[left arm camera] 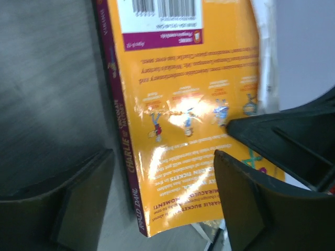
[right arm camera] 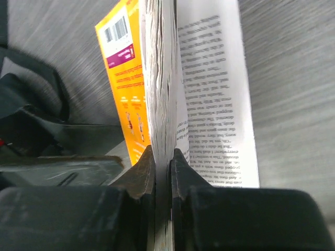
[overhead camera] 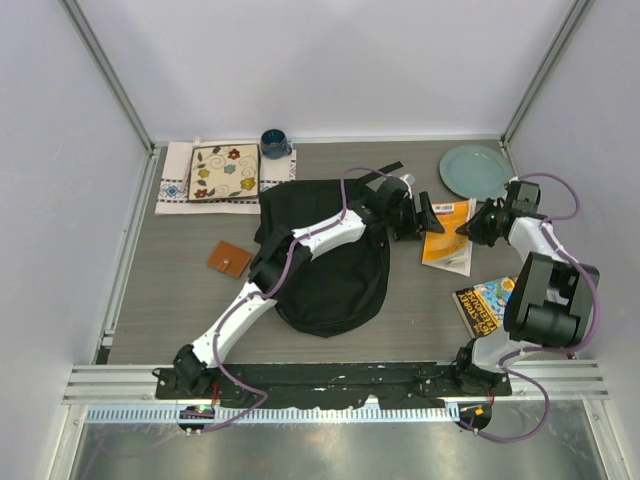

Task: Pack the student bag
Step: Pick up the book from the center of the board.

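The student bag, a black soft backpack, lies flat in the middle of the table. My left arm reaches over it to the right. An orange paperback book lies just right of the bag. In the left wrist view my left gripper stands open, its fingers either side of the book's spine corner. My right gripper is shut on a block of the book's pages, with the orange cover splayed to the left and a printed page to the right. In the top view the right gripper is at the book's right edge.
A green plate sits at the back right. A colourful book lies by the right arm's base. A brown square lies left of the bag. A floral board on a cloth and a blue mug are at the back left.
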Controlling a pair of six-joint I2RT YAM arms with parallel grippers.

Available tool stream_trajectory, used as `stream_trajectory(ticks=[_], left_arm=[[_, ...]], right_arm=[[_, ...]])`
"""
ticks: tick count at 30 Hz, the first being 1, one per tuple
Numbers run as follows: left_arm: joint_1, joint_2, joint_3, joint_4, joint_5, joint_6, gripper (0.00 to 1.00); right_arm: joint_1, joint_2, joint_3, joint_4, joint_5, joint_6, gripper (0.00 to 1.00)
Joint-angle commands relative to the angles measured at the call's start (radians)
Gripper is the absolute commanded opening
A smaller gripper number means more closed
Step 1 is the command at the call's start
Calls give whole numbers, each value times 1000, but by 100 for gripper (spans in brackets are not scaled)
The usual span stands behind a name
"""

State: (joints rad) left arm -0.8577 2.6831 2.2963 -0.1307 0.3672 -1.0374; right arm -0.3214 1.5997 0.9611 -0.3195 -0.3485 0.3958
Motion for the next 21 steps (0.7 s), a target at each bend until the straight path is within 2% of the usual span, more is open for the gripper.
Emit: stream_trajectory(ticks=[1,2,3,7,12,16,19,21], left_arm=[[-29,-176,-81,-55,-6,81,88],[-27,-213,-102,-63,-22,94,91],[-26,-295,-132,-58,-48,105,99],[-14,-521,-341,-6,-103,149,99],[-15,-784,-515,-73,-181,226,100],[-15,-1052,-791,-20,-281,223,100],[-14,-1167,-909,-12,-358,234,99],[-14,-1261,-948,-62,-433,256,100]], right_arm=[[-7,-209,97,-111,16,21,0],[-21,-233,109,-133,3,24,0],[-24,-259,135,-145,-7,29,0],[-24,-380,148,-174,-61,60,0],[-24,-549,111,-128,-211,135,0],[-24,-633,99,-127,-283,179,0],[-10,-688,93,-145,-320,176,0],[10,-716,82,-161,-326,178,0]])
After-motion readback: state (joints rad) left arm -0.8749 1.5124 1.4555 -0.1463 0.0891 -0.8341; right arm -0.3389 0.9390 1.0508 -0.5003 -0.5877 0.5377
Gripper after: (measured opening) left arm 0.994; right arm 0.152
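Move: The right hand already pinches the orange book at its free edge, opposite the spine; the book's middle lies about 4 cm left, 2 cm back and 3 cm below. From that hand the plate is 14 cm ahead, 3 cm right; the comic book 19 cm back, 6 cm right; the black bag 33 cm left, 6 cm back. For the open left hand at the spine side, the book's middle is about 4 cm right, 3 cm back, slightly below. Keeping its pinch on the book's pages and cover, the right hand lifts them nearly straight up some 23 cm, easing back and left as it climbs, while its fingers tip up about 30 degrees to point more forward. The left hand opens wide and backs off from the spine side, rising nearly 30 cm and swinging left and back, rolling as it goes. ##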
